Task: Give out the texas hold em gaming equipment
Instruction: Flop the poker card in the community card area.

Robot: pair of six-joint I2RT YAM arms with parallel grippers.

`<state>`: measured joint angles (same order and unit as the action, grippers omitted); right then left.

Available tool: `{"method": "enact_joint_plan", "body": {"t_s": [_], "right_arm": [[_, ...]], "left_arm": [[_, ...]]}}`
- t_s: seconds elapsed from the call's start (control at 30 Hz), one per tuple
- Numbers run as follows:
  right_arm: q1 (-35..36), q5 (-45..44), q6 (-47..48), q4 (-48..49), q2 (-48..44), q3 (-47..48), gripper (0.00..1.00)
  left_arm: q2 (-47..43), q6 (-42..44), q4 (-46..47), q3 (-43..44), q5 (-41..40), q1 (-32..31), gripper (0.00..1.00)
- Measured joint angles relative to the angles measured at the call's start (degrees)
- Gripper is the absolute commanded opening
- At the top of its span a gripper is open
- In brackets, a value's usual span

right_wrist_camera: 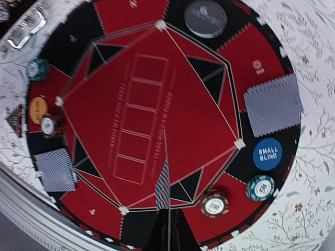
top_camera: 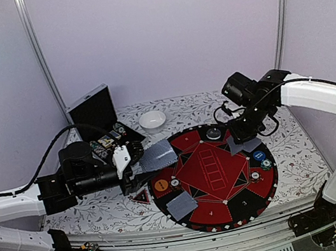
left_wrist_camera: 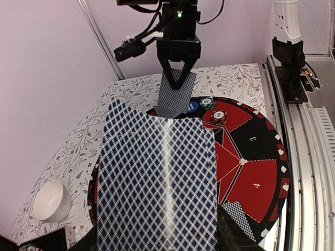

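My left gripper (top_camera: 130,164) is shut on a stack of playing cards (left_wrist_camera: 157,178) with blue diamond backs, held over the mat's left edge. My right gripper (right_wrist_camera: 168,217) is shut on a single card (right_wrist_camera: 163,184), seen edge-on above the mat's right side. Below it one card (right_wrist_camera: 272,104) lies face down on the mat, and another card (right_wrist_camera: 55,170) lies at the near left. A blue small-blind button (right_wrist_camera: 267,153) has a green chip (right_wrist_camera: 260,187) and a red-black chip (right_wrist_camera: 214,204) beside it. The orange button (right_wrist_camera: 37,109) sits next to a chip (right_wrist_camera: 48,124).
The round red-and-black felt mat (top_camera: 213,166) covers the table's middle, with a dark disc (top_camera: 213,134) at its far edge. A white bowl (top_camera: 152,120) and the open black-lined case (top_camera: 98,111) stand at the back left. A small triangular piece (top_camera: 142,197) lies left of the mat.
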<state>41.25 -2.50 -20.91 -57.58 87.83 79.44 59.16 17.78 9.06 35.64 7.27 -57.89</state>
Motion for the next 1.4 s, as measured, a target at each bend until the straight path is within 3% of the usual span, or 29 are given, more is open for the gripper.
{"method": "enact_joint_plan", "body": {"t_s": [0.33,0.7,1.4], "right_arm": [[5.75,-6.05,-6.49,-9.9,11.87,-1.38,0.02],[10.45,-10.38,-8.48,-15.54,26.23,5.79,0.02],[11.19,7.13,-3.65,-7.08,32.13,8.35,0.03]], "left_arm": [[0.0,0.0,0.02,0.0,0.04,-0.09,0.53],[0.0,0.0,0.02,0.0,0.04,-0.15,0.53],[0.0,0.0,0.02,0.0,0.07,-0.2,0.53]]}}
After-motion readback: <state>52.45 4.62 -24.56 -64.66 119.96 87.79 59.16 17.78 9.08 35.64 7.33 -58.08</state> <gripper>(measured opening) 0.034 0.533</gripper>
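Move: The right hand already pinches the playing card by its edge; the nearest slot of the community card area, where it is taken, lies about 5 cm back, 8 cm to its left and 17 cm below. Also on the mat, from that hand, the 100 chips stand about 4 cm back and 4 cm right, the small blind disc 3 cm ahead and 7 cm right, and the seat card 7 cm ahead and 5 cm right. That slot lies some 20 cm right of the left hand, 4 cm ahead and 23 cm below. The right hand lowers the card some 16 cm towards the near end of the community card row, drawing back about 7 cm and drifting slightly right on the way down before it sweeps left over the last third of the drop and levels out just above the mat. Its fingertips tip to the right by about 30 degrees and then partly swing back, while the wrist also tips them back towards the base; the fingers stay shut on the card's left edge as its face turns up and it is laid on the mat. ##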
